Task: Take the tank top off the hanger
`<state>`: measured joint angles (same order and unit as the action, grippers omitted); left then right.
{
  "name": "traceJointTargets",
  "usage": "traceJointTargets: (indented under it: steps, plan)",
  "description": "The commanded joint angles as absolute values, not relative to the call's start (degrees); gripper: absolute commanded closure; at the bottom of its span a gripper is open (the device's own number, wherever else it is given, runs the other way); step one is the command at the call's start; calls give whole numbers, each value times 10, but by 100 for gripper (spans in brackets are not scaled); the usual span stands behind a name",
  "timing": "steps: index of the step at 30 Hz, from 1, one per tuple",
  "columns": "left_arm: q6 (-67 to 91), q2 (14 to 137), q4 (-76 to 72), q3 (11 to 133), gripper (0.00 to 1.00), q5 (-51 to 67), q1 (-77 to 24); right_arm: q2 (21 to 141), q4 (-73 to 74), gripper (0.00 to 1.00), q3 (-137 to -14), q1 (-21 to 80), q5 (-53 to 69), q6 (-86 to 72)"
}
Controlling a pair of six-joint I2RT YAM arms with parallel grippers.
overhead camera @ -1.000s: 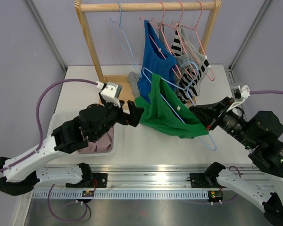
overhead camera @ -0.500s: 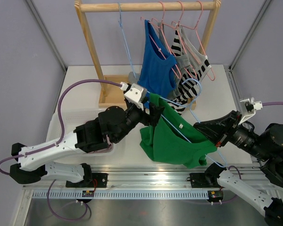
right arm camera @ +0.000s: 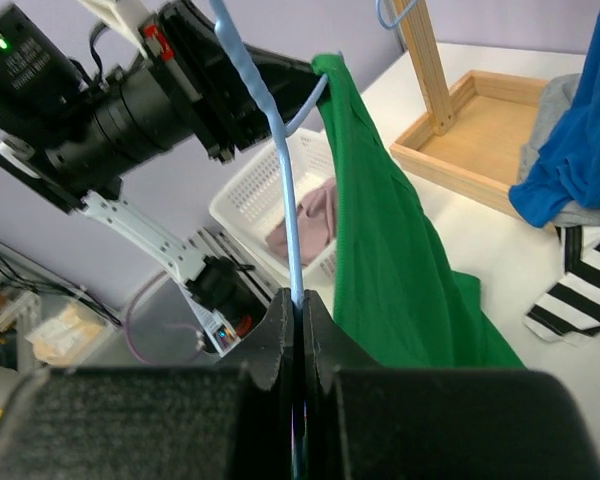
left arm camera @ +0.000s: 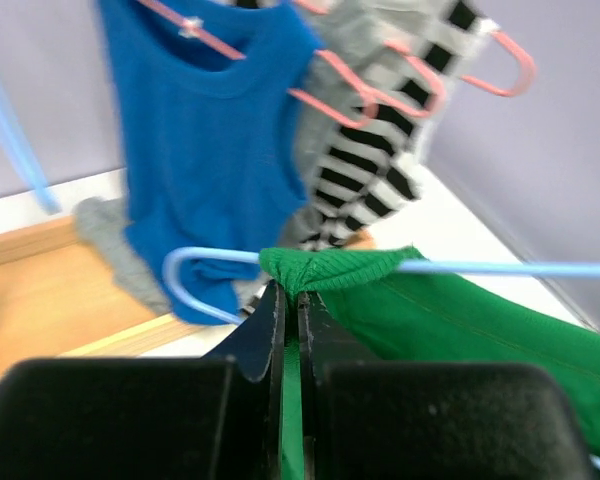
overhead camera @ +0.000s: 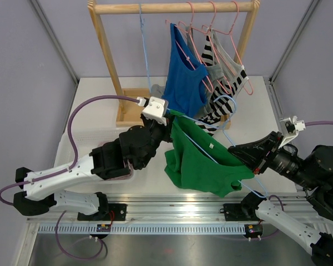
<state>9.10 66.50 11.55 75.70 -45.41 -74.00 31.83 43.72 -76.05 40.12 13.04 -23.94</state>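
Observation:
A green tank top (overhead camera: 200, 160) hangs on a light blue hanger (overhead camera: 228, 113), held off the rack above the table. My left gripper (overhead camera: 171, 119) is shut on the top's bunched shoulder strap (left arm camera: 330, 268) where it wraps the hanger wire (left arm camera: 500, 268). In the left wrist view, green cloth (left arm camera: 460, 320) fills the slit between that gripper's (left arm camera: 290, 295) fingers. At the right, my right gripper (overhead camera: 237, 152) is shut on the hanger's wire (right arm camera: 285, 180). In the right wrist view its jaws (right arm camera: 299, 300) pinch the blue wire, with the green top (right arm camera: 390, 250) draped beside it.
The wooden rack (overhead camera: 172, 8) behind carries an empty blue hanger (overhead camera: 146, 55), a blue top (overhead camera: 183, 83) and striped and grey garments (overhead camera: 225, 88) on pink hangers. A white basket (right arm camera: 255, 215) with pink cloth (right arm camera: 305, 225) sits under my left arm.
My left arm swung in from the left to the top's shoulder and its jaws closed on the strap. The right arm drew the hanger right and toward the near edge, then held.

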Motion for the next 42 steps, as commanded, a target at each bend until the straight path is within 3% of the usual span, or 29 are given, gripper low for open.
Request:
traceJointTargets:
  steps: [1, 4, 12, 17, 22, 25, 26, 32, 36, 42]
  plan:
    - [131, 635, 132, 751, 100, -608, -738, 315, 462, 100, -767, 401, 148, -179]
    - [186, 612, 186, 739, 100, -662, -722, 297, 471, 100, -747, 401, 192, -166]
    - [298, 583, 305, 726, 100, -578, -635, 231, 431, 100, -701, 400, 258, -145]
    - [301, 581, 284, 701, 100, -465, -632, 228, 379, 100, -674, 400, 258, -125]
    - [315, 544, 196, 621, 100, -325, -633, 192, 184, 100, -547, 400, 246, -120]
    - [309, 524, 150, 563, 100, -230, -635, 176, 35, 100, -471, 401, 155, -150]
    - [303, 519, 150, 563, 100, -212, -636, 177, 34, 100, -470, 400, 143, -156]
    - [258, 489, 51, 458, 100, -95, -671, 233, -301, 100, -359, 400, 96, -203]
    - [247, 490, 19, 419, 100, -87, -696, 308, -544, 100, -311, 401, 55, -236]
    - [263, 530, 75, 404, 100, -165, -704, 402, -688, 100, -313, 400, -9, -196]
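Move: My left fingers hold the green tank top by its strap, still on the hanger's end. The bare table where I'll lower it is centred some 10 cm back, 11 cm right and nearly 40 cm below this hand. The white bin lies about 31 cm left and roughly level ahead, the blue top 20 cm ahead and 5 cm right. From my right hand, gripping the hanger, the striped top hangs about 25 cm ahead and 4 cm left. I tug the strap off the hanger's end with my left hand, sweeping about 9 cm left, then swing back right and draw down 19 cm and back towards me, nosing the fingers down and keeping the pinch. My right hand keeps its hold on the hanger, dips back a little, then carries it forward and somewhat left and up towards the rack, tilting the fingertips up some 30 degrees. ##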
